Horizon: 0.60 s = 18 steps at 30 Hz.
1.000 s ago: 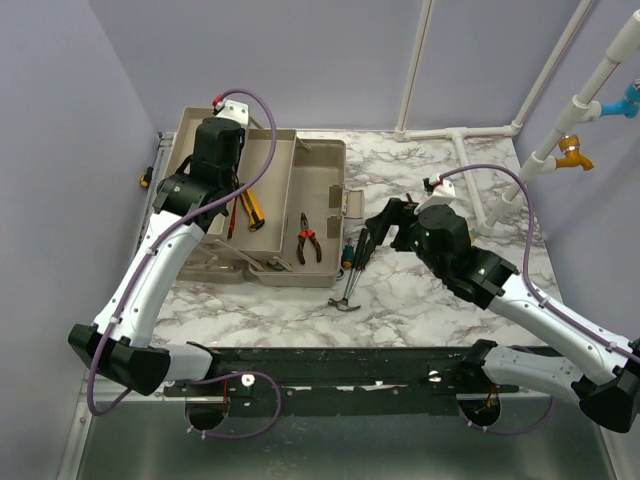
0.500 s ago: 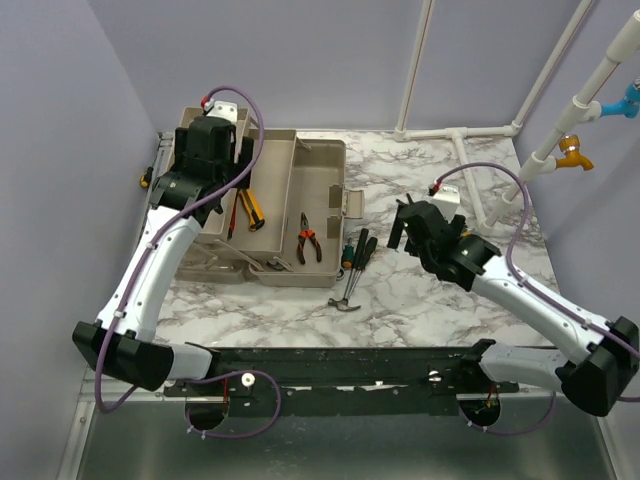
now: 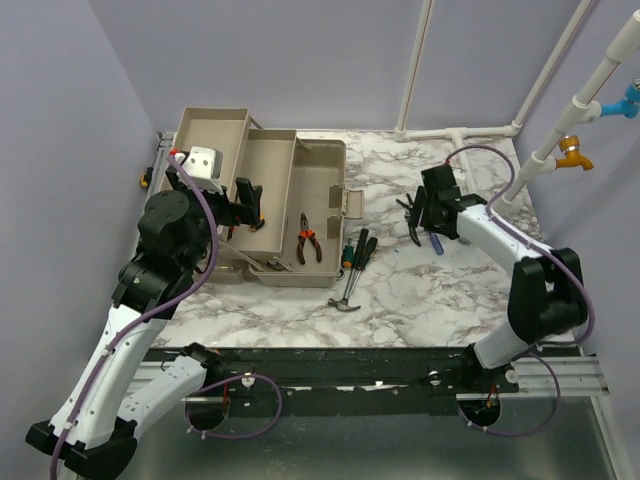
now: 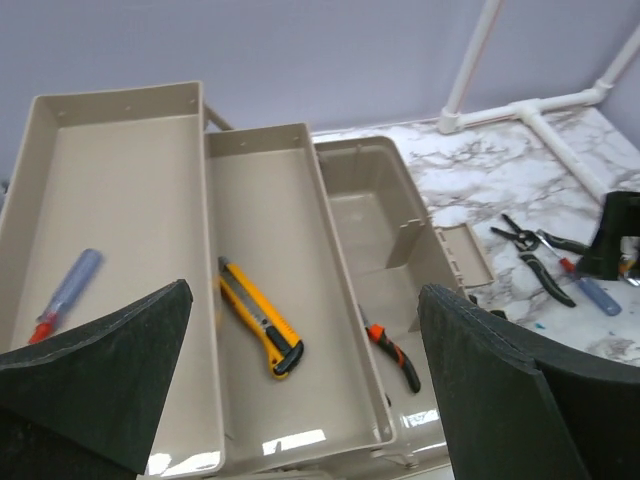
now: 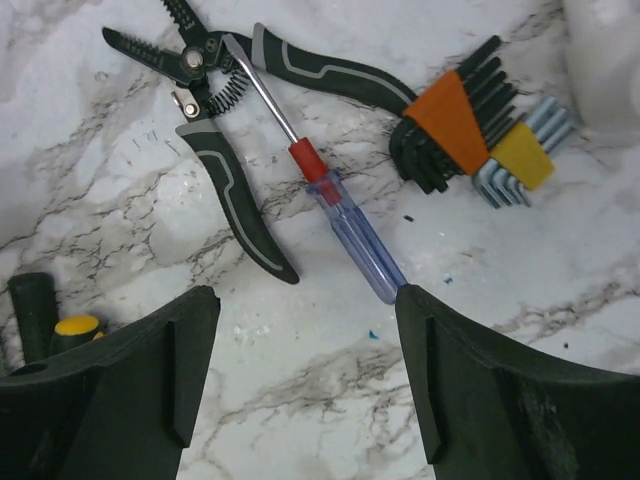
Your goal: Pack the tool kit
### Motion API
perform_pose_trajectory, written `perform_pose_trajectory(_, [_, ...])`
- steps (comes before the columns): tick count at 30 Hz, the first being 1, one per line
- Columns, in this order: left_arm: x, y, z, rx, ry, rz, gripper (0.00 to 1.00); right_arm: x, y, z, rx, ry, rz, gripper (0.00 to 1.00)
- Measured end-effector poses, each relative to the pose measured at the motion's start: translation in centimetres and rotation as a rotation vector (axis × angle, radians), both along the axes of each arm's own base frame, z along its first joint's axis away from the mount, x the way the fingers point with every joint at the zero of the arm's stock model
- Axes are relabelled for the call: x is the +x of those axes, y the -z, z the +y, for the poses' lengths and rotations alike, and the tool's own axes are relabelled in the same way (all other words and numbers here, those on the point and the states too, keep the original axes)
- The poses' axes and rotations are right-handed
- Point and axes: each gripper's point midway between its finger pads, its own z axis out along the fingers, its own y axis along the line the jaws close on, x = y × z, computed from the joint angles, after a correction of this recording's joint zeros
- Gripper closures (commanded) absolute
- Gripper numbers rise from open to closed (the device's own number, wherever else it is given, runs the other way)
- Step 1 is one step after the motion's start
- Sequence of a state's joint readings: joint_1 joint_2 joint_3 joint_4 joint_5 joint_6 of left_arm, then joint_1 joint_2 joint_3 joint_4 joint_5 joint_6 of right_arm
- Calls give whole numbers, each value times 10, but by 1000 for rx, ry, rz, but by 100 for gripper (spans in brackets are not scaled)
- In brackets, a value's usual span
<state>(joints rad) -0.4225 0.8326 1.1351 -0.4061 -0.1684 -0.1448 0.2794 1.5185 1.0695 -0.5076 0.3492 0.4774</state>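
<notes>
The beige tool kit (image 3: pixel 330 152) lies open at the left with its trays folded out. A blue-handled screwdriver (image 4: pixel 66 294) lies in the far-left tray. A yellow utility knife (image 4: pixel 261 322) is in the middle tray, and orange-handled pliers (image 3: pixel 308 240) are in the box bottom. My left gripper (image 4: pixel 305 290) hangs open and empty above the trays. My right gripper (image 5: pixel 305 370) is open just above the table. Its right finger nearly touches the handle end of a clear blue screwdriver (image 5: pixel 345 225), which lies beside grey wire strippers (image 5: pixel 220 160).
Two hex key sets, orange (image 5: pixel 450 118) and yellow (image 5: pixel 520 155), lie beyond the screwdriver. Green-and-yellow screwdrivers (image 3: pixel 355 250) and a small hammer (image 3: pixel 346 295) lie on the marble right of the box. White pipes (image 3: pixel 470 135) run along the back right.
My left gripper has opened and drawn back from the far-left tray toward the near side. My right arm has swung right and away, from the screwdrivers beside the box to the tools at the right.
</notes>
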Motion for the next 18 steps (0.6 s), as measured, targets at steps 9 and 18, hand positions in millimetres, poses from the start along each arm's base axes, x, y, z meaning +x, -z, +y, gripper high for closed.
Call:
perform_pose_trajectory(9, [-8, -7, -19, -24, 85, -44, 1, 18, 59, -7, -92, -38, 154, 33])
perform_pose_trajectory(18, [-10, -11, -23, -32, 106, -59, 1, 18, 78, -19, -99, -16, 180, 72])
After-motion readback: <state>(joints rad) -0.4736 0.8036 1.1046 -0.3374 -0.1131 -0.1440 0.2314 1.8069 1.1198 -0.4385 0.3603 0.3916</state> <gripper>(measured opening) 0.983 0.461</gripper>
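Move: The blue screwdriver lies some 9 cm below the right hand, about 3 cm ahead and 2 cm to its right. The wire stripper is roughly 10 cm ahead and 2 cm left of that hand, and the hex key sets are about 6 cm ahead and 9 cm right, all flat on the table. From the left hand the screwdriver is around 43 cm right, 11 cm ahead and 36 cm down. The right hand sinks about 8 cm onto the blue screwdriver, its fingers closing partway around the handle. ##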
